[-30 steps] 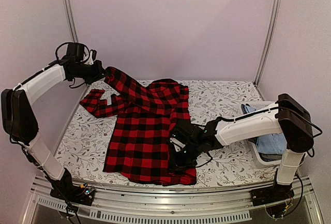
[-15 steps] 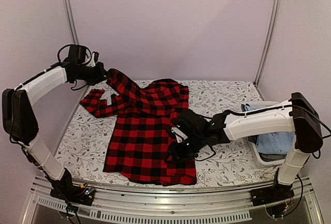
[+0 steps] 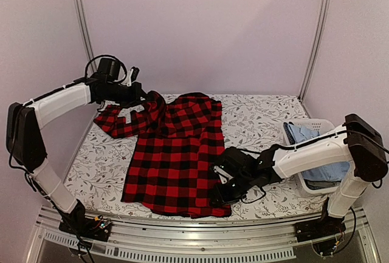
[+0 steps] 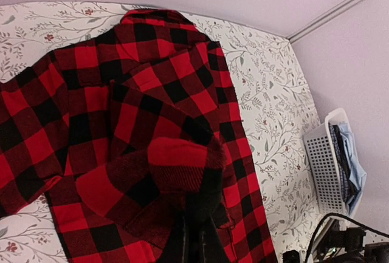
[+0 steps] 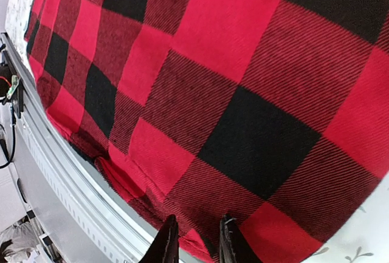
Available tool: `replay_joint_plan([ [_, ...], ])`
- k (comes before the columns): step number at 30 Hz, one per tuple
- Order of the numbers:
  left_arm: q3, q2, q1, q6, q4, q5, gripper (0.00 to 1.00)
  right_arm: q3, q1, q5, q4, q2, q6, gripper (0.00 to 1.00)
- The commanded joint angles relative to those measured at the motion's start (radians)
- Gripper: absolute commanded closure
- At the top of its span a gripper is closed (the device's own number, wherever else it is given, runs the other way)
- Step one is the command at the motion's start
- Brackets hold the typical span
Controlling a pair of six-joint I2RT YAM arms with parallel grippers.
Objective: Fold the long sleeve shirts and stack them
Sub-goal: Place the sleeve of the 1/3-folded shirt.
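A red-and-black check long sleeve shirt [image 3: 173, 153] lies flat on the flowered table, collar at the back. My left gripper [image 3: 143, 96] is shut on the end of its right sleeve and holds it raised over the shirt's upper left. In the left wrist view the sleeve cloth [image 4: 179, 166] bunches over the closed fingers [image 4: 196, 239], above the shirt's body. My right gripper [image 3: 221, 194] rests low on the shirt's near right corner. In the right wrist view its fingers [image 5: 168, 243] stand slightly apart over flat check cloth [image 5: 243, 111] near the hem, gripping nothing that I can see.
A white basket [image 3: 323, 125] with blue clothes [image 3: 304, 136] stands at the right edge; it also shows in the left wrist view [image 4: 323, 169]. The table's metal front rail [image 3: 182, 235] runs just below the shirt's hem. Walls close the back and sides.
My left gripper has carried the sleeve right and inward, over the shirt's shoulder. My right gripper has moved right and nearer, from the shirt's right edge to its near right corner.
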Motion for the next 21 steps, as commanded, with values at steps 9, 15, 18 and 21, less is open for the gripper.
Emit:
replay_joint_plan([
  [9,-0.073,0.039,-0.245,0.056,0.002,0.04,1.0,-0.001,0.013,0.093,-0.01,-0.08,0.023,0.7],
  [15,-0.082,0.111,-0.378,0.064,-0.014,0.031,1.0,0.004,-0.088,0.297,-0.094,-0.222,0.023,0.56],
  [18,-0.062,0.162,-0.435,0.072,-0.04,0.013,1.0,-0.008,-0.163,0.319,-0.09,-0.271,0.006,0.51],
  [21,-0.034,0.209,-0.483,0.077,-0.069,0.003,1.0,-0.005,-0.216,0.321,-0.091,-0.28,-0.024,0.5],
])
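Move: The left gripper already holds the end of the folded-over sleeve, some 20 cm above the table. The sleeve's landing place on the right half of the shirt's body lies about 17 cm back, 18 cm right and 20 cm below. The collar is 21 cm ahead and 18 cm right; the flat left sleeve is 7 cm ahead, 11 cm left. From the right gripper, low over the hem, the landing place is 13 cm ahead and 7 cm left; the hem corner is 3 cm back, 5 cm right. Bring the left gripper, still shut on the sleeve, right and back over the shirt's body, about 15 cm each way, sinking some 10 cm, faster at the end, and turning clockwise nearly 30 degrees. Ease the right gripper slightly back and down at the hem, then lift it forward, up and a little right to clear the body's right edge, opening wider. ##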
